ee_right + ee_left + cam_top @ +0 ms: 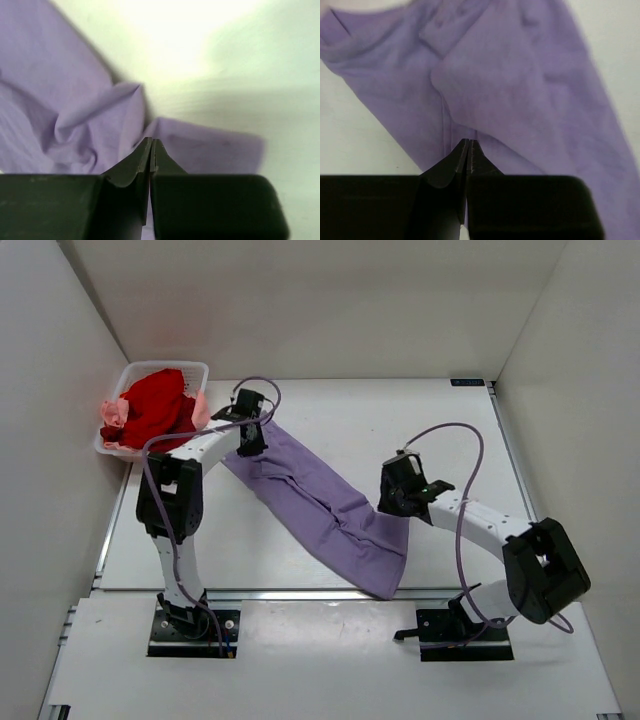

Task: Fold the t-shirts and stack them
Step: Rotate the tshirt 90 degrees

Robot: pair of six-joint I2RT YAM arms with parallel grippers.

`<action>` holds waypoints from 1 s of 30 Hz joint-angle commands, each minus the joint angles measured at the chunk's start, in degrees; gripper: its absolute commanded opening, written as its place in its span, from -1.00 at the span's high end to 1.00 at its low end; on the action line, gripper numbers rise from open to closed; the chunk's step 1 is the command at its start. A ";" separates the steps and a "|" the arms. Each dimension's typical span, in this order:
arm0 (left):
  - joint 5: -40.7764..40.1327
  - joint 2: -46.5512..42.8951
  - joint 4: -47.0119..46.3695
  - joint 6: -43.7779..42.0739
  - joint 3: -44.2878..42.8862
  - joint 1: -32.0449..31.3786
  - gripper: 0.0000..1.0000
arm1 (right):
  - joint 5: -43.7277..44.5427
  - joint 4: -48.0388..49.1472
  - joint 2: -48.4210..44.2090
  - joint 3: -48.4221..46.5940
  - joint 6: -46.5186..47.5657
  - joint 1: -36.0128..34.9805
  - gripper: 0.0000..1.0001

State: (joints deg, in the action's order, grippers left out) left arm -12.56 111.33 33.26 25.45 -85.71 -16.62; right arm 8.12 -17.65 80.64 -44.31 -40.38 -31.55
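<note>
The lavender t-shirt (320,505) lies bunched in a long diagonal band across the table. My left gripper (250,432) sits at its far left end. In the left wrist view the jaws are closed (469,141) and a fold of the lavender t-shirt (520,90) rises to their tips. My right gripper (397,497) is at the shirt's right edge, above its near end. Its jaws are closed too (151,140), with creases of the lavender t-shirt (75,125) gathering at the tips. The red t-shirt (155,405) and the pale pink t-shirt (113,415) are heaped in the basket.
A white plastic basket (195,370) stands in the far left corner against the wall. White walls close in the table on the left, back and right. Cables loop over both arms.
</note>
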 commanded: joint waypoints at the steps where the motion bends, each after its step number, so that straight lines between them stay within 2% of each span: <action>1: 1.40 2.30 -3.90 2.75 4.15 -0.87 0.76 | 3.58 -0.11 -3.29 0.27 6.80 4.81 1.00; 4: 2.44 6.96 -3.47 4.25 2.14 -1.22 0.76 | -1.07 0.25 -2.33 2.03 8.39 7.81 1.00; 9: 2.35 15.91 1.10 4.86 -8.40 -2.45 0.78 | -3.64 -0.02 -1.81 6.16 8.13 4.67 1.00; 12: 5.87 25.47 9.61 4.61 -23.94 -1.40 0.82 | -5.39 -1.59 -0.40 7.31 4.97 2.99 1.00; 15: 6.58 39.43 22.53 3.55 -55.15 -2.10 0.83 | -5.75 -2.83 0.39 8.80 0.67 0.53 1.00; 17: 8.32 47.73 29.30 4.86 -70.99 -1.93 0.90 | -6.97 -2.31 0.13 9.85 -1.62 -0.87 1.00; 18: 10.69 50.54 28.71 6.35 -74.13 -1.05 0.91 | -7.41 -1.61 0.48 10.56 -2.24 -1.40 1.00; 19: 12.97 50.22 27.23 7.23 -73.03 -0.78 0.94 | -9.42 -0.82 0.66 10.91 -2.68 -2.10 1.00; 22: 15.81 43.65 13.80 8.03 -53.99 -0.16 1.00 | -10.23 0.68 2.67 10.31 -3.82 -6.49 1.00; 23: 15.55 43.36 13.16 7.51 -53.86 -0.25 1.00 | -10.49 0.95 3.38 10.04 -3.74 -6.94 1.00; 25: 16.77 46.85 15.33 6.55 -62.50 -0.51 1.00 | -11.28 2.26 6.10 8.46 -4.18 -9.57 1.00; 27: 19.22 49.68 15.62 6.19 -67.46 -0.69 1.00 | -12.07 2.97 8.04 7.14 -4.70 -12.56 1.00; 30: 20.99 46.71 9.92 5.49 -59.61 -0.96 1.00 | -12.17 3.68 9.97 6.26 -5.58 -16.08 1.00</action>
State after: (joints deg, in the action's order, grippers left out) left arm 4.32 158.41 44.51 32.14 -150.04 -16.56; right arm -1.89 -9.41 86.46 -39.97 -44.23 -43.92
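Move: The t-shirt's far part lies directly under the left hand, some 6 cm down; the t-shirt's middle is about 14 cm back and 13 cm right of that hand. The laundry basket stands about 24 cm to its left and 11 cm farther out. For the right hand, the near end of the t-shirt is centred roughly 9 cm back, 1 cm right and 4 cm down, with the t-shirt's middle 14 cm left and 1 cm ahead. Both hands come down on the t-shirt with fingertips almost shut and drag its ends opposite ways. The left drops about 6 cm, then sweeps forward some 16 cm and rightward 9, rolling its left side down. The right first rises slightly and shifts right and forward, sinks while drawing back, then pushes the near end left and a little back, turning counter-clockwise. ##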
